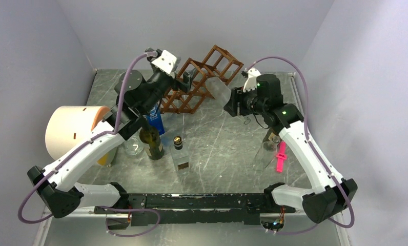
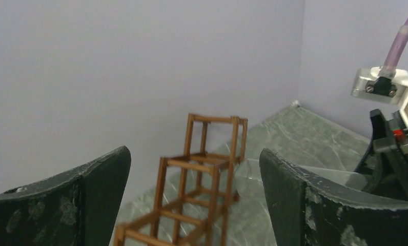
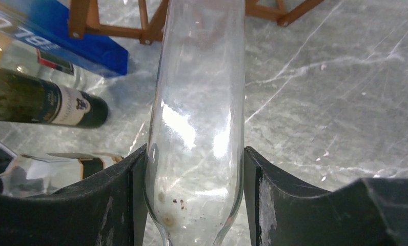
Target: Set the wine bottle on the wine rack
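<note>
The wine bottle (image 1: 218,92) is clear, empty glass, and my right gripper (image 1: 233,104) is shut on it, holding it above the table. In the right wrist view the bottle (image 3: 199,102) fills the gap between both fingers (image 3: 115,200) near its shoulder, and its base points at the wine rack (image 3: 143,23). The reddish-brown open-frame wine rack (image 1: 204,77) stands at the back of the table. The bottle's base is close to the rack's right side. My left gripper (image 1: 189,78) hangs open at the rack's left side, with only the rack (image 2: 202,174) seen between its fingers.
A dark green labelled bottle (image 1: 151,141), a small square bottle with a gold cap (image 1: 180,154) and a blue box (image 1: 156,119) stand left of centre. A large cream roll (image 1: 71,130) sits far left. A wine glass (image 1: 266,151) and a pink object (image 1: 281,156) are on the right.
</note>
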`<state>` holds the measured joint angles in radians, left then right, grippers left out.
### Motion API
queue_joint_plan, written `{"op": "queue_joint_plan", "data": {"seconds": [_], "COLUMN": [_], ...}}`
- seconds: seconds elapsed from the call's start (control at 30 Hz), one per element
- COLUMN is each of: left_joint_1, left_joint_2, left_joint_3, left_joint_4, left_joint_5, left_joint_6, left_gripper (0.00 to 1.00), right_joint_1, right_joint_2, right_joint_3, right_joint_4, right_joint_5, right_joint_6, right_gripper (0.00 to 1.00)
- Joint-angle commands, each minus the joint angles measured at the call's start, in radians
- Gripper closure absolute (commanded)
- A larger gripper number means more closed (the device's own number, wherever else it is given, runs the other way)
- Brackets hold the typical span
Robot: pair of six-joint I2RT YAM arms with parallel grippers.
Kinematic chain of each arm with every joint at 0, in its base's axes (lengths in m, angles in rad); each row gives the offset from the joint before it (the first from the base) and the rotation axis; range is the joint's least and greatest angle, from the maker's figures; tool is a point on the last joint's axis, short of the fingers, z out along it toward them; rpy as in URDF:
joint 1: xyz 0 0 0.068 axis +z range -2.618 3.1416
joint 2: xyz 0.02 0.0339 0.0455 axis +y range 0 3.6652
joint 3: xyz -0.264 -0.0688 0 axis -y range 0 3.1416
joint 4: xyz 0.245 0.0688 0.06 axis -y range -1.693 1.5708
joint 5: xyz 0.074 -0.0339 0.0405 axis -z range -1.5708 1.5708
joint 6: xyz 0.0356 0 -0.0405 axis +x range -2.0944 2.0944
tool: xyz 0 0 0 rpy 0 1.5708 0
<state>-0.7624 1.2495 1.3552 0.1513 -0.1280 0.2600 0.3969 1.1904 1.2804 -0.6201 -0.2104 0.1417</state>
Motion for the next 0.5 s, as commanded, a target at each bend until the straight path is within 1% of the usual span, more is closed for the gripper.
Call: {"op": "queue_joint_plan", "data": {"seconds": [0.0,0.1,0.23,0.27,0.47], "left_joint_1": [0.023,0.058,0.096,0.106,0.140], "left_joint_2": [-0.044,-0.072,-0.096,-0.099,-0.090], "left_joint_3": [0.040,0.061,0.069,0.070,0.081], "left_joint_4": [-0.213,-0.299,-0.372,-0.389,-0.469], "left_joint_5": [-0.098,-0.036,0.024,0.038,0.091], "left_joint_6": [-0.205,-0.274,-0.340,-0.351,-0.377], "left_gripper": [0.01,0.01,0.01,0.01,0.01], "right_joint_1": [0.046,0.075,0.091,0.115,0.134], "right_joint_2": [0.024,0.059,0.101,0.109,0.132], "right_joint_3": [-0.024,-0.029,-0.035,-0.040,-0.075], "right_joint_4": [0.052,0.075,0.083,0.084,0.103], "right_joint_5": [0.018,0.026,0.064,0.069,0.074], "right_joint_6": [-0.011,-0.004,-0.007,-0.008,-0.015], "right_gripper": [1.00,1.00,1.00,1.00,1.00]}}
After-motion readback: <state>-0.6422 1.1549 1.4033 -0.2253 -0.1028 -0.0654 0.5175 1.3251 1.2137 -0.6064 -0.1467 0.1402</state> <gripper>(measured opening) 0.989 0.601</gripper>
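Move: The right hand already grips the clear wine bottle, base pointing forward-left. From this hand the wine rack's middle is about 15 cm ahead, 14 cm left and 18 cm below. The square bottle stands roughly 15 cm back and 19 cm left, the blue bottle 1 cm back and 28 cm left, both some 18 cm below. From the empty left hand the rack lies some 15 cm ahead, 6 cm right and 35 cm below. Right hand lowers its bottle about 7 cm, easing left towards the rack; open left hand retreats left, dipping. ##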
